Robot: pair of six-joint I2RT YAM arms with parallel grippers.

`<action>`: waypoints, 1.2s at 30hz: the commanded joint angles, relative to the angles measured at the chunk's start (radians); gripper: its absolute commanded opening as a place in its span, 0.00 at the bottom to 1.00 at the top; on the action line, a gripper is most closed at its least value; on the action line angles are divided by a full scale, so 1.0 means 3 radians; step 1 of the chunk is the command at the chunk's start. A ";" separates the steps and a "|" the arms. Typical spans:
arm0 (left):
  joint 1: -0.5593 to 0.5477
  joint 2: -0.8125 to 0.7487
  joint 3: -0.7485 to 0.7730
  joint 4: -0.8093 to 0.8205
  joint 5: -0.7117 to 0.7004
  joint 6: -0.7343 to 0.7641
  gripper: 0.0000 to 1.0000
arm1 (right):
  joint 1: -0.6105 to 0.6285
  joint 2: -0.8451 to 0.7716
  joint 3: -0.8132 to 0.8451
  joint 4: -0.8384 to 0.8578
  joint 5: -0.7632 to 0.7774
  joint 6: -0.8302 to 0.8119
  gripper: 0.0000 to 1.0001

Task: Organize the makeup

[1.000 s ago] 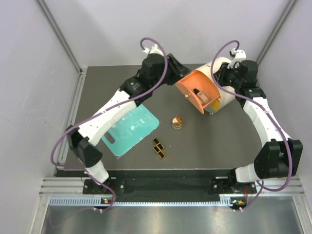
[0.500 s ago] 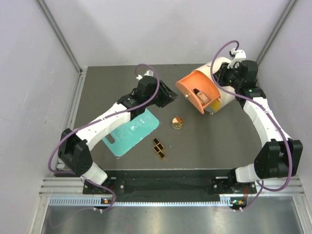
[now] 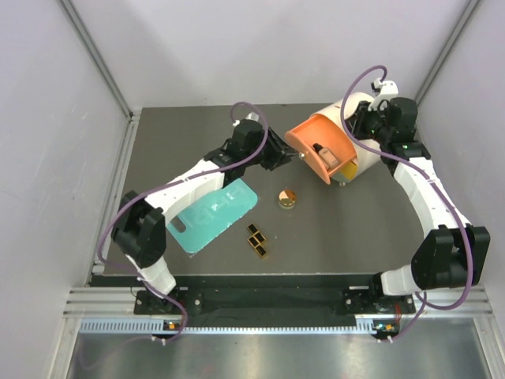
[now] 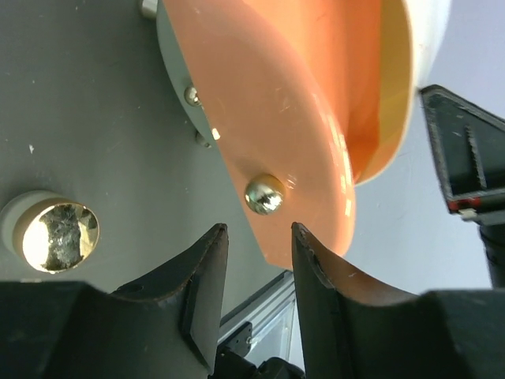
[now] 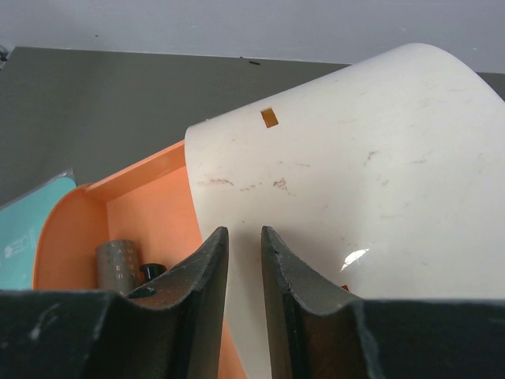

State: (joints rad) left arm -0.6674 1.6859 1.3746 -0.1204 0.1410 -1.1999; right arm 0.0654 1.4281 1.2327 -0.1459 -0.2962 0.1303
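Note:
An orange drawer [image 3: 312, 140] stands swung out of the white drum [image 3: 357, 101]. A peach tube with a dark cap [image 3: 322, 150] lies inside it, and its black cap [image 5: 117, 267] shows in the right wrist view. My left gripper [image 3: 289, 155] is open, its tips [image 4: 256, 229] just short of the drawer's metal knob [image 4: 264, 194]. My right gripper [image 3: 357, 122] sits by the drum's rim [image 5: 237, 197], its jaws [image 5: 243, 230] narrowly apart over the white outer surface. The gold compact [image 3: 286, 197] [image 4: 57, 234] and black palettes [image 3: 256, 240] lie on the mat.
A flat teal tray [image 3: 213, 212] lies left of the palettes, partly under my left forearm; its corner [image 5: 24, 229] shows in the right wrist view. Grey walls and an aluminium frame close in the mat on three sides.
My left gripper has left the drawer's upper rim, dropped back to the left, then come forward to the drawer's front by the knob. The right arm has not moved.

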 commanded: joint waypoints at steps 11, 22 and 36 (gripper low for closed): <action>0.0005 0.0403 0.0485 0.0151 0.0226 0.0175 0.44 | 0.0032 0.0322 -0.0223 -0.1262 0.0164 -0.0117 0.25; -0.0035 0.0731 0.0853 0.0156 0.0343 0.0144 0.43 | 0.0032 0.0343 -0.0203 -0.1283 0.0164 -0.0138 0.26; -0.0163 0.1201 0.1405 0.0222 0.0476 0.0032 0.43 | 0.0032 0.0307 -0.0249 -0.1288 0.0179 -0.0133 0.26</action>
State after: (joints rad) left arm -0.7025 2.0155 1.7279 -0.1207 0.2520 -1.1667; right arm 0.0654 1.4361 1.2510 -0.1665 -0.2810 0.1043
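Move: The knob of the pulled-out orange top drawer is just off the left fingertips, about 2 cm ahead, 4 cm right and 1 cm lower. The tan bottle inside the drawer lies roughly 3 cm ahead of the left hand, 10 cm right and 4 cm down; the gold jar on the table is some 7 cm back, in line sideways and 13 cm below. From the right hand, the knob is about 14 cm left, 7 cm back and 6 cm lower. The left fingertips come up against the orange drawer front beside its knob and push it towards the white case, the hand going about 8 cm right and some 4 cm forward after a slight early dip. The fingers stay half open and the wrist turns roughly 10 degrees clockwise. The right hand stays in place at the top of the white case. ##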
